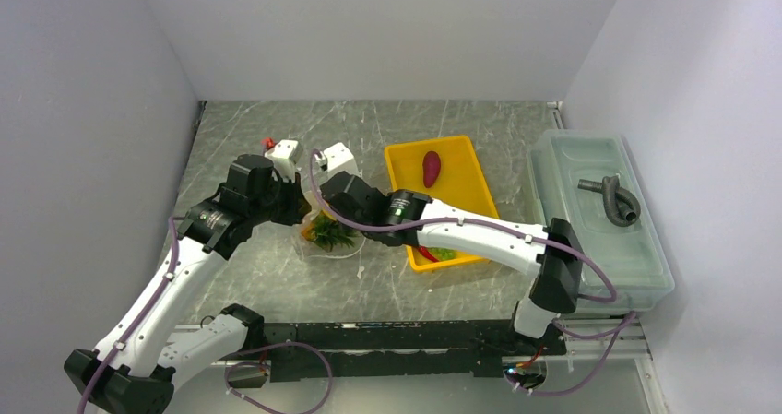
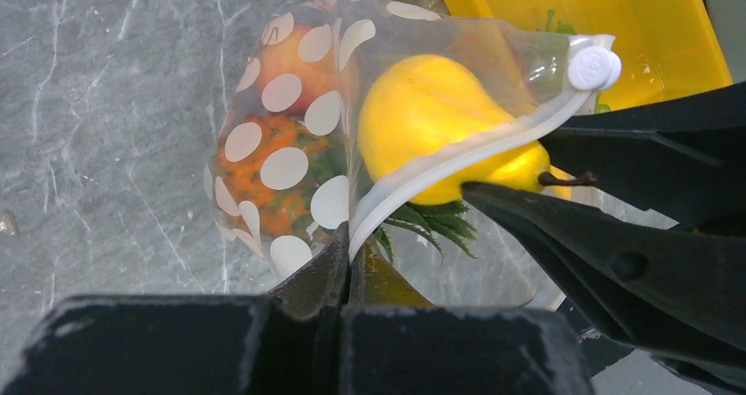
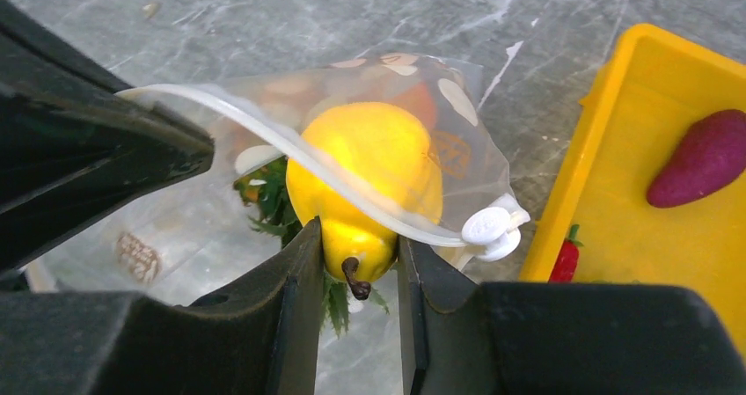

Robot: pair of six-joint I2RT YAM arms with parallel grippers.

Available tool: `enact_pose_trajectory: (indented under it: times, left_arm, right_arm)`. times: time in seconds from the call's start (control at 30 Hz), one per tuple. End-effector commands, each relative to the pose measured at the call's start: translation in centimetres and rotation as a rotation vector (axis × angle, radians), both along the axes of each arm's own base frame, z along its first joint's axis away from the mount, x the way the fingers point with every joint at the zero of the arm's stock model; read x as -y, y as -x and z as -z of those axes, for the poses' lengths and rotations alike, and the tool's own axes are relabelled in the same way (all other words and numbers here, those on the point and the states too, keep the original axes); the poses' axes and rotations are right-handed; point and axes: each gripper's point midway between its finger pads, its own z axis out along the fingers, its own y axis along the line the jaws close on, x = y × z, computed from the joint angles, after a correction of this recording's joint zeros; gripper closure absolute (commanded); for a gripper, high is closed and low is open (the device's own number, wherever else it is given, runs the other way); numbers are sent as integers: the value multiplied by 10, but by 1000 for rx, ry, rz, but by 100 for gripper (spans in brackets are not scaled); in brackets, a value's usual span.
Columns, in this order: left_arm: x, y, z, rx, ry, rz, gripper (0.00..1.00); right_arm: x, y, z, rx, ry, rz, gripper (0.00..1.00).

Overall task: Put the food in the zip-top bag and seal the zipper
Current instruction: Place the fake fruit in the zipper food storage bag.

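The clear polka-dot zip-top bag [image 2: 283,168] hangs over the table left of the tray. My left gripper [image 2: 349,238] is shut on its pale zipper [image 2: 457,153] at the mouth edge. My right gripper [image 3: 356,247] is shut on the stem end of the yellow pear [image 3: 369,166], whose body lies in the bag's mouth, past the zipper [image 3: 290,144]. A peach [image 2: 295,56] and the orange pineapple [image 2: 264,179] with green leaves sit deeper in the bag. The purple eggplant piece [image 3: 704,157] and red chilli [image 3: 567,261] lie in the tray. From above, both grippers meet at the bag [image 1: 330,236].
The yellow tray [image 1: 461,188] sits right of the bag, with green grapes [image 1: 444,254] at its near end. A translucent lidded bin [image 1: 599,239] holding a grey hose stands at the far right. The zipper's white slider [image 3: 493,228] hangs beside the tray's rim.
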Motion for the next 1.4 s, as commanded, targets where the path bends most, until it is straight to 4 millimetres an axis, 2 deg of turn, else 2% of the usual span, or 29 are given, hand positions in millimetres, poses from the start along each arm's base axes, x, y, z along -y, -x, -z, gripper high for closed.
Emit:
enact_pose_trajectory:
  times: [0.0,0.23,0.53,0.63,0.8,0.87,0.97,1.13,1.37]
  left_arm:
    - [4,-1,-12,43,36,19,100]
    - [9,0,-14,43,53,44,100]
    - [12,2,-17,55,70,65,100]
    - [13,2,-16,52,70,68,100]
    - [13,2,-15,47,68,67,100]
    - [13,2,-16,48,69,67,100]
    - [13,2,-16,49,68,65,100]
    - [12,1,-15,47,64,60,100]
    - [10,-1,-14,45,57,43,100]
  right_arm:
    - [3,-21,-25,115,-39,135,96]
    - [7,-34,-11,176,-25,208,96]
    - [0,-47,6,195,-48,233,89]
    - [0,-51,8,204,-60,246,82]
    - [2,-55,9,213,-67,265,57]
    - [3,-56,11,210,-68,267,42]
    - [3,-55,10,201,-73,265,32]
    - [5,-51,2,191,-100,254,27]
    - [11,-35,-24,157,-175,198,26]
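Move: My right hand pinches the pear by its neck in the mouth of the bag. The bag's inside lies about 5 cm ahead, 3 cm left and 7 cm below it, with the peach some 6 cm ahead, 5 cm left and 9 cm down. The pineapple is level ahead, 6 cm left and 10 cm down; the zipper slider is 4 cm ahead and 5 cm right, at hand height. From my left hand the bag's inside lies about 4 cm ahead, 6 cm right and 7 cm down. I push the pear deeper into the bag with my right hand, about 5 cm forward towards the peach, sinking some 2 to 3 cm while the wrist turns clockwise and the fingertips tilt up about 10 degrees. Near the forward end I open my fingers wide and let go of the pear. My left hand keeps its pinch on the bag's rim, shifting only about a centimetre. ##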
